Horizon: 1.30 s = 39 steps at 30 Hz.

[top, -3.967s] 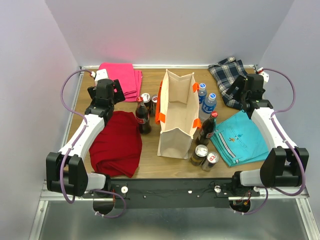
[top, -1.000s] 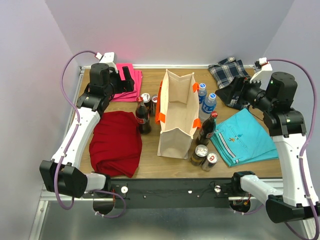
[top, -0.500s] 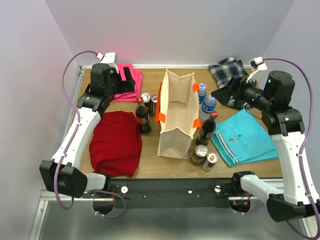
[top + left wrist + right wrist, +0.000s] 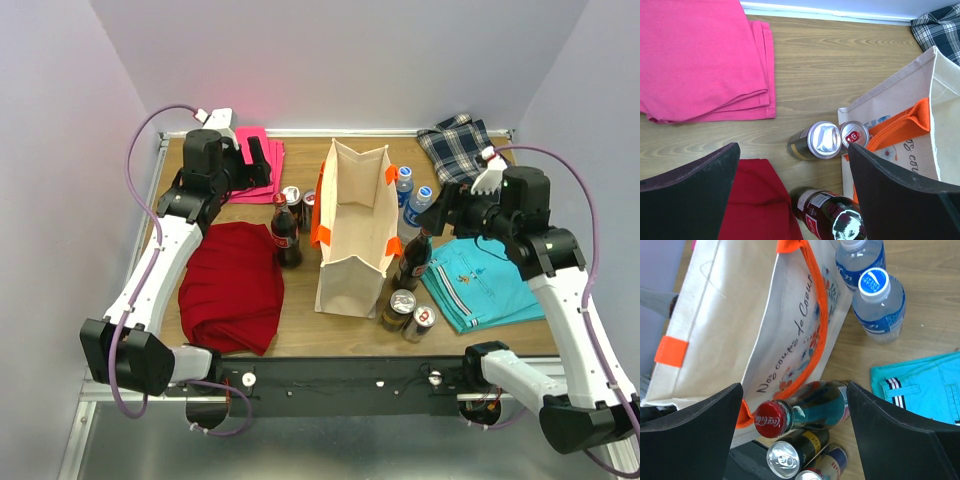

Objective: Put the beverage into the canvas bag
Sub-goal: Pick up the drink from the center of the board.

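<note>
The cream canvas bag [image 4: 352, 225] with orange straps stands upright and open-topped mid-table. A red-capped cola bottle [image 4: 415, 255] stands against its right side; in the right wrist view this cola bottle [image 4: 815, 407] lies between and below my spread fingers. My right gripper [image 4: 447, 205] hovers open above it, holding nothing. Two water bottles [image 4: 412, 195] stand behind it and two cans [image 4: 410, 315] in front. Left of the bag are another cola bottle [image 4: 285, 232] and two cans [image 4: 822, 141]. My left gripper [image 4: 262, 160] hangs open over the back left, empty.
A pink folded cloth [image 4: 250, 165] lies at the back left, and a red cloth [image 4: 232, 285] at the front left. A teal cloth [image 4: 485, 285] sits at the right, and a plaid cloth [image 4: 455, 145] at the back right. Walls close in three sides.
My right arm has swung left and higher, from over the plaid cloth to above the cola bottle by the bag's right side. The left arm has risen and shifted a little.
</note>
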Motion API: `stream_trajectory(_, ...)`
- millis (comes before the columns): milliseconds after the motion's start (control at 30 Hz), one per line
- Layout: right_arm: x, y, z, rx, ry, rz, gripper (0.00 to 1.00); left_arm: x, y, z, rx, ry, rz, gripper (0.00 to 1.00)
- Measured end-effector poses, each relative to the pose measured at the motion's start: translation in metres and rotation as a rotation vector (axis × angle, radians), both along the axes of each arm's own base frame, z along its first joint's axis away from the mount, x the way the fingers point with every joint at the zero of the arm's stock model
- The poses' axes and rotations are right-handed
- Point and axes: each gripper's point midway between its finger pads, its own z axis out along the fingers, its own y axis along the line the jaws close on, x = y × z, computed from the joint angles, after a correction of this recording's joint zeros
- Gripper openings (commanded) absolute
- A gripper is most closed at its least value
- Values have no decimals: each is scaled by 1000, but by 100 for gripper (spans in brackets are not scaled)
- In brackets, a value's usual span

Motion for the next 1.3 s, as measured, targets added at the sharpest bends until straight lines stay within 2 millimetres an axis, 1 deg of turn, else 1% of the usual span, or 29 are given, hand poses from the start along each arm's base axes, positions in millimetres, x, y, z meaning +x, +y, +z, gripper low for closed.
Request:
stream_trajectory(100, -9, 2, -6, -5, 3, -3, 90, 0, 0, -4, 1, 8, 1, 99)
stream_trajectory(267, -20, 5, 4, -1, -42, 4, 89, 0, 0, -10, 4, 22, 3, 99)
stream_trajectory(367, -22, 6, 6, -4, -53, 5, 86, 1, 0, -13, 6, 30, 5, 99)
stream_trajectory(467, -21, 5, 3, -15, -47, -4, 81, 1, 1, -16, 8, 37, 7, 99)
stream_trajectory(567, -19, 6, -3, -28, -34, -11, 75, 1, 1, -18, 9, 39, 8, 99)
stream_trajectory(700, -17, 10, -10, -50, -16, -10, 68, 1, 2, -20, 12, 42, 11, 99)
stream_trajectory(1000, -11, 23, -29, -127, 23, -10, 61, 2, 2, -20, 12, 39, 13, 99)
stream_trajectory(1100, -10, 23, -31, -143, 23, -19, 59, 2, 2, -20, 14, 38, 13, 99)
stream_trajectory(1200, -8, 21, -31, -154, 20, -42, 54, 2, 2, -20, 15, 38, 12, 99)
stream_trajectory(1233, -7, 19, -32, -160, 19, -51, 50, 2, 2, -20, 16, 38, 12, 99)
stream_trajectory(1300, -6, 17, -32, -163, 19, -65, 47, 2, 2, -20, 16, 38, 12, 99)
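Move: The Coke bottle beside the bag stands about 4 cm back and 1 cm to the left of the right hand, its middle some 11 cm below, its red cap near fingertip height. From that hand, the nearer water bottle is roughly 7 cm ahead and level sideways; the bag's middle is about 17 cm left, level in depth; the gold-labelled can is some 13 cm back and 4 cm left. From the left hand, the Coke bottle is about 15 cm back and 39 cm right, 11 cm lower. Back by about 2 cm first, the right hand then sinks some 3–4 cm while easing left and a little forward again, bringing its fingers down either side of the Coke bottle's red cap and neck. Its left side rolls down about 10 degrees, and the fingers close from nearly wide open to about half, still open around the cap. The left hand sinks about 2 cm, empty and open. ##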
